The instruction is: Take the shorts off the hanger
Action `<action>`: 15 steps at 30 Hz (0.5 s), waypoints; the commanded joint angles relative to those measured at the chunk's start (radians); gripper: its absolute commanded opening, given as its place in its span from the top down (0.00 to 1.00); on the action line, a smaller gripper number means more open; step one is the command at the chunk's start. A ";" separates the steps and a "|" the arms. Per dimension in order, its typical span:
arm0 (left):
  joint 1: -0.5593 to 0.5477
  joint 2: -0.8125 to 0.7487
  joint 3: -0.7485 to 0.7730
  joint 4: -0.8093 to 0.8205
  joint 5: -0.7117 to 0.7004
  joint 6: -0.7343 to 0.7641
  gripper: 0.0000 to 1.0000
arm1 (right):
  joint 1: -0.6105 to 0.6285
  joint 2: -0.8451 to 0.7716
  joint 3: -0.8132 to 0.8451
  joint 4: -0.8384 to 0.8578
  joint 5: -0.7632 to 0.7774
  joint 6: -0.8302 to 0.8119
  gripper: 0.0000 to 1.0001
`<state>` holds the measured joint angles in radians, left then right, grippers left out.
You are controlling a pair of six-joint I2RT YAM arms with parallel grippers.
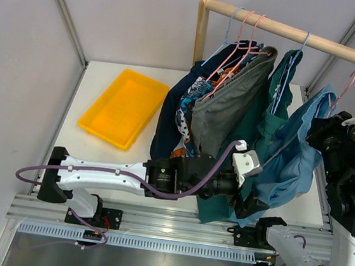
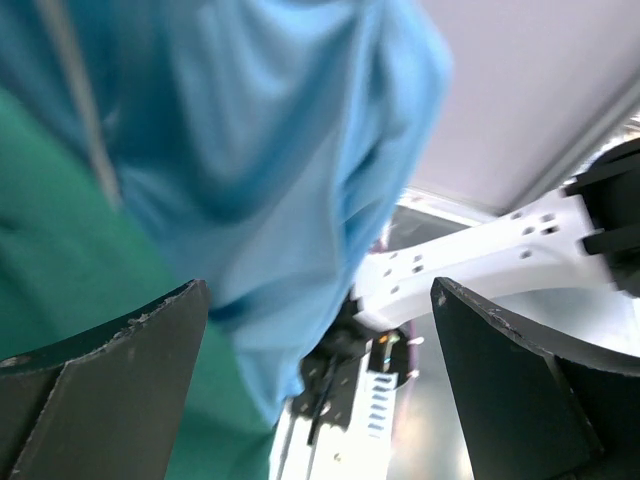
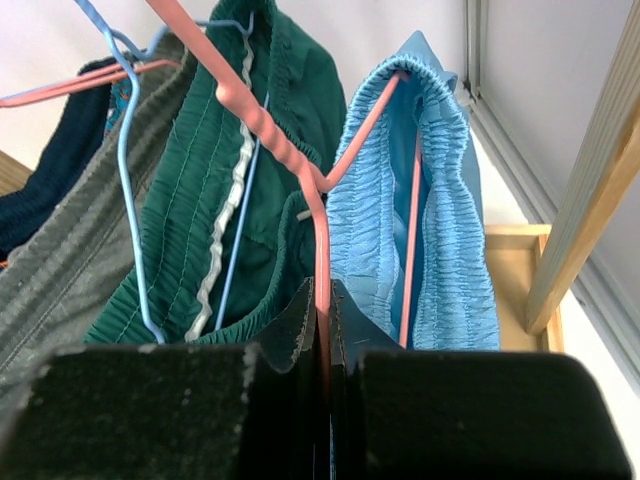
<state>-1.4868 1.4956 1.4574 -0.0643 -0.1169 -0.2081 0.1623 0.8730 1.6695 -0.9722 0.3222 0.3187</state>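
Observation:
Several shorts hang on a wooden rail [image 1: 291,32]: navy [image 1: 168,122], patterned [image 1: 185,118], grey [image 1: 224,113] and teal [image 1: 277,99]; the light blue ones, rightmost, are off it. The light blue shorts [image 3: 440,200] sit on a pink hanger [image 3: 300,170]. My right gripper [image 3: 323,300] is shut on that hanger's wire just below its neck, beside the teal shorts [image 3: 200,200]. My left gripper [image 2: 320,290] is open low at the hem of the light blue shorts [image 2: 280,150]. The cloth hangs toward its left finger [image 2: 150,340], and teal fabric [image 2: 60,270] lies behind. In the top view this gripper [image 1: 246,202] is under the hems.
A yellow tray [image 1: 126,108] lies on the table's left part. The rail's wooden post [image 1: 202,27] stands at the back. Blue and pink hangers [image 3: 125,150] carry the other shorts. The right arm's white link [image 2: 470,250] crosses close behind the left gripper.

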 commanded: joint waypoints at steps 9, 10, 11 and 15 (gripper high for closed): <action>-0.043 0.170 0.172 0.129 0.143 0.006 0.01 | 0.005 -0.003 0.038 0.060 -0.014 0.031 1.00; -0.043 0.189 0.172 0.133 0.140 0.004 0.01 | 0.003 0.000 0.044 0.053 -0.020 0.033 1.00; -0.043 0.198 0.173 0.144 0.134 0.003 0.01 | 0.003 0.003 0.048 0.050 -0.023 0.033 1.00; -0.043 0.247 0.188 0.164 0.076 0.016 0.01 | 0.003 0.004 0.078 0.021 -0.040 0.043 1.00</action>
<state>-1.5253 1.7149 1.5906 0.0399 -0.0154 -0.2081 0.1623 0.8814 1.6855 -0.9871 0.3008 0.3458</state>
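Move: The blue shorts' middle lies about 12 cm ahead of the open left hand, some 8 cm to its right and 3 cm lower. Counted from the left hand, the green shorts' middle is about 13 cm ahead, 2 cm left and 4 cm lower; the pink hanger is roughly 20 cm ahead, 11 cm right and 12 cm above. From the right hand, already gripping that hanger, the blue shorts' middle lies 2 cm back, 3 cm left and about 12 cm below. The blue shorts hang ready while the left hand, fingers pointing right and still wide open, sweeps about 6 cm right in front of their near side, easing some 3 cm back and dipping near the end. Its wrist turns slightly clockwise, under 10 degrees. The right hand stays in place, keeping its pinch on the pink hanger. ##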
